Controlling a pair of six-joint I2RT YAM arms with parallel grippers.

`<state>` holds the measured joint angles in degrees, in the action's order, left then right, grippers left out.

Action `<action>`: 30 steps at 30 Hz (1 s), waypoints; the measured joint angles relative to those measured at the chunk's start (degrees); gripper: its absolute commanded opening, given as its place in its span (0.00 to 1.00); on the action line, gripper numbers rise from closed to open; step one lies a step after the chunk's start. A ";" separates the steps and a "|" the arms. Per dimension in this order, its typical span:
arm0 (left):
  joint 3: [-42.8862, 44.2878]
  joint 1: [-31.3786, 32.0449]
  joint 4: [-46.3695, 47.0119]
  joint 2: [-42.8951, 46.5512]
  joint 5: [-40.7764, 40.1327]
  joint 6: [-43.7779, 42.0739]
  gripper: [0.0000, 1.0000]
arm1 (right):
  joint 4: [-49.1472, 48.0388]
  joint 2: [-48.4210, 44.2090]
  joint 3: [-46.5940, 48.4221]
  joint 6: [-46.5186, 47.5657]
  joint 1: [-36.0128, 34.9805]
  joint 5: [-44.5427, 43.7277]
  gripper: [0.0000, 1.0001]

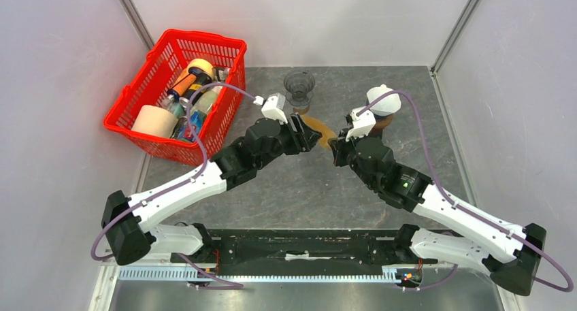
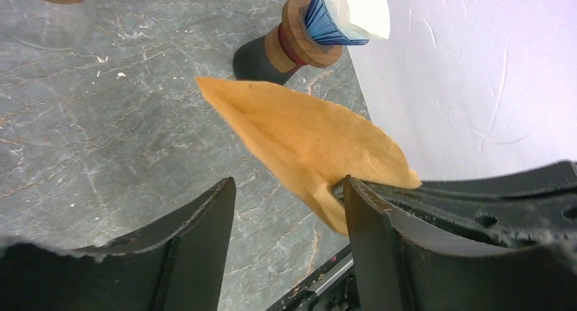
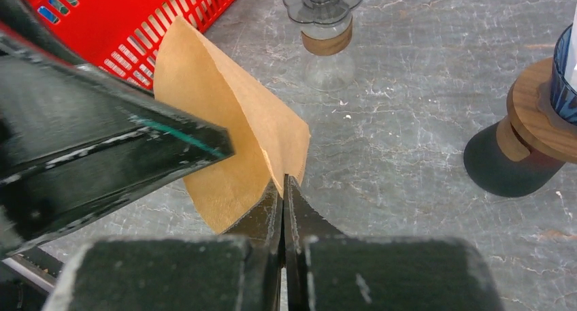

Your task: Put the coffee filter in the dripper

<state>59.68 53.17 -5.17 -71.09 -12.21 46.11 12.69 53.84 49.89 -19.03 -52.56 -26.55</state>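
A brown paper coffee filter (image 1: 324,130) hangs above the middle of the table between both arms. My right gripper (image 1: 335,148) is shut on its lower corner, and the pinch shows plainly in the right wrist view (image 3: 284,182). My left gripper (image 2: 288,182) is open, with its right finger (image 2: 381,236) resting against the filter (image 2: 313,134) and its left finger clear. A grey dripper (image 1: 299,85) sits on a glass carafe at the back centre. A blue dripper (image 1: 382,103) on a wood and dark stand holds a white filter.
A red basket (image 1: 136,131) with bottles, tape rolls and other items stands at the back left, close to the left arm. Grey walls enclose the table on three sides. The arm bases and a black rail run along the near edge.
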 measured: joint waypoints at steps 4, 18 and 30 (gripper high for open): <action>0.09 0.00 1.36 -1.77 -0.68 1.60 0.27 | -1.55 0.76 -0.09 1.03 -1.70 -1.79 0.00; 4.22 0.26 -2.51 -4.07 -2.69 1.68 0.02 | -0.31 3.08 -0.94 -0.02 -2.62 -5.60 0.61; 14.21 4.26 -14.91 -9.57 -5.86 -4.35 0.02 | 5.62 8.70 5.05 -1.70 -2.62 -11.89 0.64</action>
<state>73.89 57.43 -20.08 -80.66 -18.06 41.76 18.31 62.54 54.94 -20.73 -55.18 -38.44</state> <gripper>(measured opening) 0.029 0.633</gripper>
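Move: The brown coffee filter, pinched by the right fingers, has its middle about 3 cm ahead and 2 cm right of the left hand, and some 4 cm ahead and 3 cm left of the right, level with both. From the left hand the clear dripper stands roughly 16 cm ahead, 5 cm left, 15 cm below; the blue dripper with a white filter 11 cm ahead, 22 cm right, 10 cm below. Left hand eases 1 cm forward-down, pinches the brown filter, edges right; right fingers open, sinking about 2 cm. ##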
